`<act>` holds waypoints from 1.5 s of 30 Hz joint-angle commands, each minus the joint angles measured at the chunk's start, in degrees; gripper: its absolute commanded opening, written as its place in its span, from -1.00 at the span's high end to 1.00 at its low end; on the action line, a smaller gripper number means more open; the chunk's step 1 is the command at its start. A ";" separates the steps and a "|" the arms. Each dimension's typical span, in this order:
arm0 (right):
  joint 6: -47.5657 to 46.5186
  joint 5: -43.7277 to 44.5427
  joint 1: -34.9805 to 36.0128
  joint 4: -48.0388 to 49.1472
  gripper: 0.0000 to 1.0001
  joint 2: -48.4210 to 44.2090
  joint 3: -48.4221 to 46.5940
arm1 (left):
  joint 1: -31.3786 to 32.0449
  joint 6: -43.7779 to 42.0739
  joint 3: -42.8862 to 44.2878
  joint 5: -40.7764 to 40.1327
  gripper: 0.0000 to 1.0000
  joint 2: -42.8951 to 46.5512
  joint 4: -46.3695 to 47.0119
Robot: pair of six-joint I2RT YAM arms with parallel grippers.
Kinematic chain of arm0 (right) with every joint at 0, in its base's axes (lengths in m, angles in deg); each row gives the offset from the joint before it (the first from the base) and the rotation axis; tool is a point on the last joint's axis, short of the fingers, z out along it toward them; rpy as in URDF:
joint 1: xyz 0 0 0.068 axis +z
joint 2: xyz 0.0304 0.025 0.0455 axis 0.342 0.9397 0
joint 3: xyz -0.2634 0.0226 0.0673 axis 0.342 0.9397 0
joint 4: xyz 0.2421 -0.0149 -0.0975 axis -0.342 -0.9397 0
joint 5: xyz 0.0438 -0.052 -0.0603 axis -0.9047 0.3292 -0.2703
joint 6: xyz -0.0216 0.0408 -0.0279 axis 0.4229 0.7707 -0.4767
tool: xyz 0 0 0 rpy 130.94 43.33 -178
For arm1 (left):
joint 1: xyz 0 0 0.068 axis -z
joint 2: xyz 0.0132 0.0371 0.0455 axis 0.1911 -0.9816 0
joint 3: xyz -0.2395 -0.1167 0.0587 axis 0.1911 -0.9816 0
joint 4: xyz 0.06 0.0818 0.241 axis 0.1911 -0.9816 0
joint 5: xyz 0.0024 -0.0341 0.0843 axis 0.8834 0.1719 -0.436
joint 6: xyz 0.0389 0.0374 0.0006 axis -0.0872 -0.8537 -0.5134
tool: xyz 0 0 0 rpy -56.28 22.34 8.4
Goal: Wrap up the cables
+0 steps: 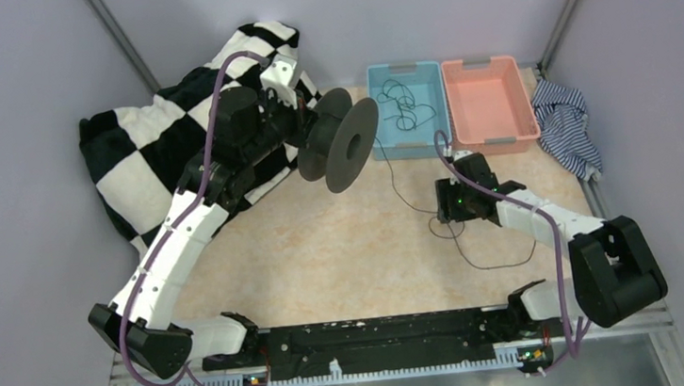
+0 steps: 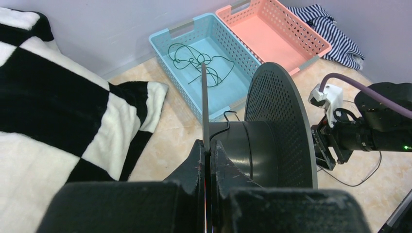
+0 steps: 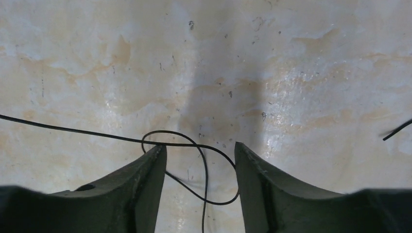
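My left gripper (image 1: 299, 128) is raised above the table and shut on the thin near flange (image 2: 205, 107) of a dark round spool (image 1: 338, 138), which it holds on edge. One thin black cable (image 1: 402, 190) trails from the spool hub (image 2: 243, 145) down across the table to my right gripper (image 1: 448, 204). In the right wrist view that cable (image 3: 184, 141) forms a small loop lying on the table between the fingers. The right gripper (image 3: 199, 145) stands open, low over the loop, and its jaws do not pinch the cable. More cables (image 1: 401, 107) lie tangled in the blue basket (image 1: 380, 137).
A pink basket (image 1: 492, 141) stands beside the blue one at the back. A striped cloth (image 1: 566, 119) lies at the right wall. A black-and-white checkered blanket (image 1: 141, 165) covers the back left. Slack cable (image 1: 497, 265) curls on the table toward the right arm's base.
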 commanded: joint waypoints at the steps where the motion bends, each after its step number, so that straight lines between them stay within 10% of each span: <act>1: 1.64 -0.22 0.36 2.79 0.00 2.04 -1.00 | 0.00 0.69 3.27 -2.25 1.00 2.47 6.65; 10: 3.26 -2.93 0.28 2.84 -0.24 2.54 0.44 | 0.00 1.05 2.81 -5.05 1.00 3.30 8.89; 14: 4.71 -2.57 0.27 4.62 0.24 1.38 1.11 | 0.02 0.93 2.92 -4.74 1.00 3.30 8.97; 17: 4.83 -3.09 0.27 4.05 0.99 0.31 0.13 | 0.03 0.91 3.10 -5.89 1.00 3.25 8.75; 31: 4.89 -9.07 13.08 -7.91 1.00 -9.79 -10.02 | -0.40 18.45 -1.10 -22.40 1.00 2.16 18.74; 45: -2.22 -19.25 27.39 -28.05 1.00 -9.97 -31.66 | -0.53 9.92 -5.78 -40.63 1.00 -2.49 26.79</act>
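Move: The cable's crossing strand runs between the right hand's open fingers, about 1 cm to the left and 2 cm below. From the right hand, the blue basket stands roughly 25 cm ahead and 5 cm left, the pink basket 24 cm ahead and 12 cm right. The left hand holds the spool by its near flange, the spool's middle some 6 cm right, 1 cm ahead and 5 cm lower; that cable strand lies about 24 cm right, 7 cm back and 35 cm below the left hand. Down barely a centimetre, the right hand shuts its fingers on the cable strand, then pulls it up about 17 cm, to the left and somewhat back, turning counter-clockwise. The left hand keeps its grip on the spool's flange and carries it left and forward over the checkered pillow's side, swinging it some 35 degrees counter-clockwise. ##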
